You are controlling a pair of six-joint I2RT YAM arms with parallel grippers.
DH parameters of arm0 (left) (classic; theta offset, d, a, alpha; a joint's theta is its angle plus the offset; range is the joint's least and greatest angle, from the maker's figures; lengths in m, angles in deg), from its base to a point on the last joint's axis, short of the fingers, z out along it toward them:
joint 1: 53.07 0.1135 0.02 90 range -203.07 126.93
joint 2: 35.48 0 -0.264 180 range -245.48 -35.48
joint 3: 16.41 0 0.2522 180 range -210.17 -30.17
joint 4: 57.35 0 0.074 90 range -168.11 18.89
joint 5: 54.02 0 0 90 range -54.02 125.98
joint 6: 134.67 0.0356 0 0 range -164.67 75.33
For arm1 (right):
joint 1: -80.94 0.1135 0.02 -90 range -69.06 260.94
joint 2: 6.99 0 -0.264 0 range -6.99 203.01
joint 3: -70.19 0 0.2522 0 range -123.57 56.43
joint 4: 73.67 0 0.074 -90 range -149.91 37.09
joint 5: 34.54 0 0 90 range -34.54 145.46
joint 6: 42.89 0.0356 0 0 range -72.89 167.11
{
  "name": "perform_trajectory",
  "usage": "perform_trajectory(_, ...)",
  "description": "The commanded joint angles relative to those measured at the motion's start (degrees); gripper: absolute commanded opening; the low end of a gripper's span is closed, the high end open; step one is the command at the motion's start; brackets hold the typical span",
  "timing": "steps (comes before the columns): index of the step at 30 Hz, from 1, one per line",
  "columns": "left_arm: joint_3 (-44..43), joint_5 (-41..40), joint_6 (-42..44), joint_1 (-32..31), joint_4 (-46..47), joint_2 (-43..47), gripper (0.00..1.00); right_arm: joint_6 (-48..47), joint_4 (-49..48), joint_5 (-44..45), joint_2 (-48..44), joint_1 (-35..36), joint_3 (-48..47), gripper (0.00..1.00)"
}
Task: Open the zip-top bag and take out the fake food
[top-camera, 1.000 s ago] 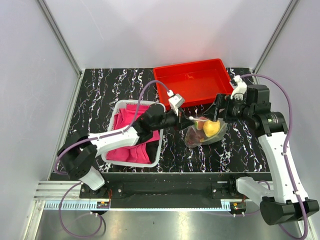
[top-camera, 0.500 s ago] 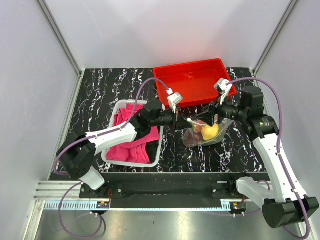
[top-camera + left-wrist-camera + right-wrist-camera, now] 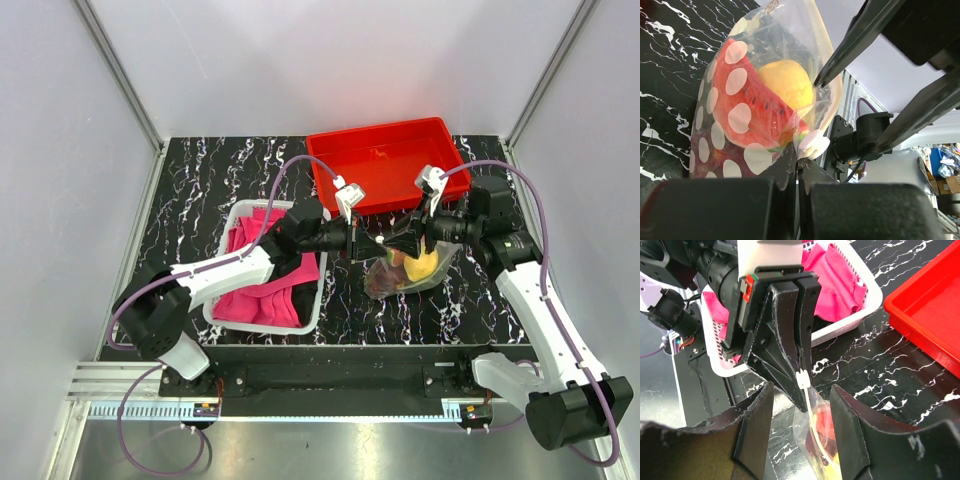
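The zip-top bag (image 3: 412,272) is clear with pale dots and hangs over the black marble table. It holds fake food: a yellow lemon (image 3: 785,82), a red watermelon slice (image 3: 747,117) and darker pieces I cannot make out. My left gripper (image 3: 374,242) is shut on the bag's top edge (image 3: 797,155), right beside the white zip slider (image 3: 814,142). My right gripper (image 3: 402,240) is open, and its fingers (image 3: 759,410) stand on either side of the slider (image 3: 802,379) and the bag top (image 3: 817,440) without touching them.
A red tray (image 3: 385,160) sits at the back right of the table. A white basket (image 3: 232,222) of pink cloth stands on the left under my left arm, and also shows in the right wrist view (image 3: 867,287). Grey walls enclose the table.
My right gripper has moved left to the bag's top and now straddles the slider next to my left gripper. The left gripper has kept its hold and barely moved.
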Motion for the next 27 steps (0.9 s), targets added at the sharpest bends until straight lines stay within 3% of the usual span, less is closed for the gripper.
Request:
perform_trajectory(1,-1.6,2.8,-1.4,0.2,5.1,3.0,0.0,-0.2,-4.0,-1.7,0.4,1.3,0.8,0.57)
perform_trajectory(21,-0.3,3.5,-5.2,0.3,10.1,1.6,0.0,1.2,-6.3,-3.2,3.6,2.6,1.3,0.37)
perform_trajectory(27,0.9,2.5,-5.3,0.9,10.5,2.0,0.0,1.7,-6.3,1.5,2.5,2.6,2.0,0.18)
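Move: Just beyond the left fingertips, about 1 cm to the right and level with them, the bag's white zip tab sticks out. From the right hand that tab lies some 2 cm left, 1 cm ahead and 3 cm lower. The yellow fruit in the bag is roughly 6 cm right of the right hand, 3 cm back and 8 cm down; the watermelon slice is about 1 cm left, 4 cm back and 9 cm down. The red bin's middle is about 23 cm ahead, straight out, some 20 cm lower. Easing left and down by about 1.5 cm each way, the half-open right hand brings its fingertips to either side of the white zip tab, then stays there and narrows to about a quarter open around the tab. The left hand keeps its shut grip beside the tab and lifts it about 1.5 cm to meet the right fingers. ##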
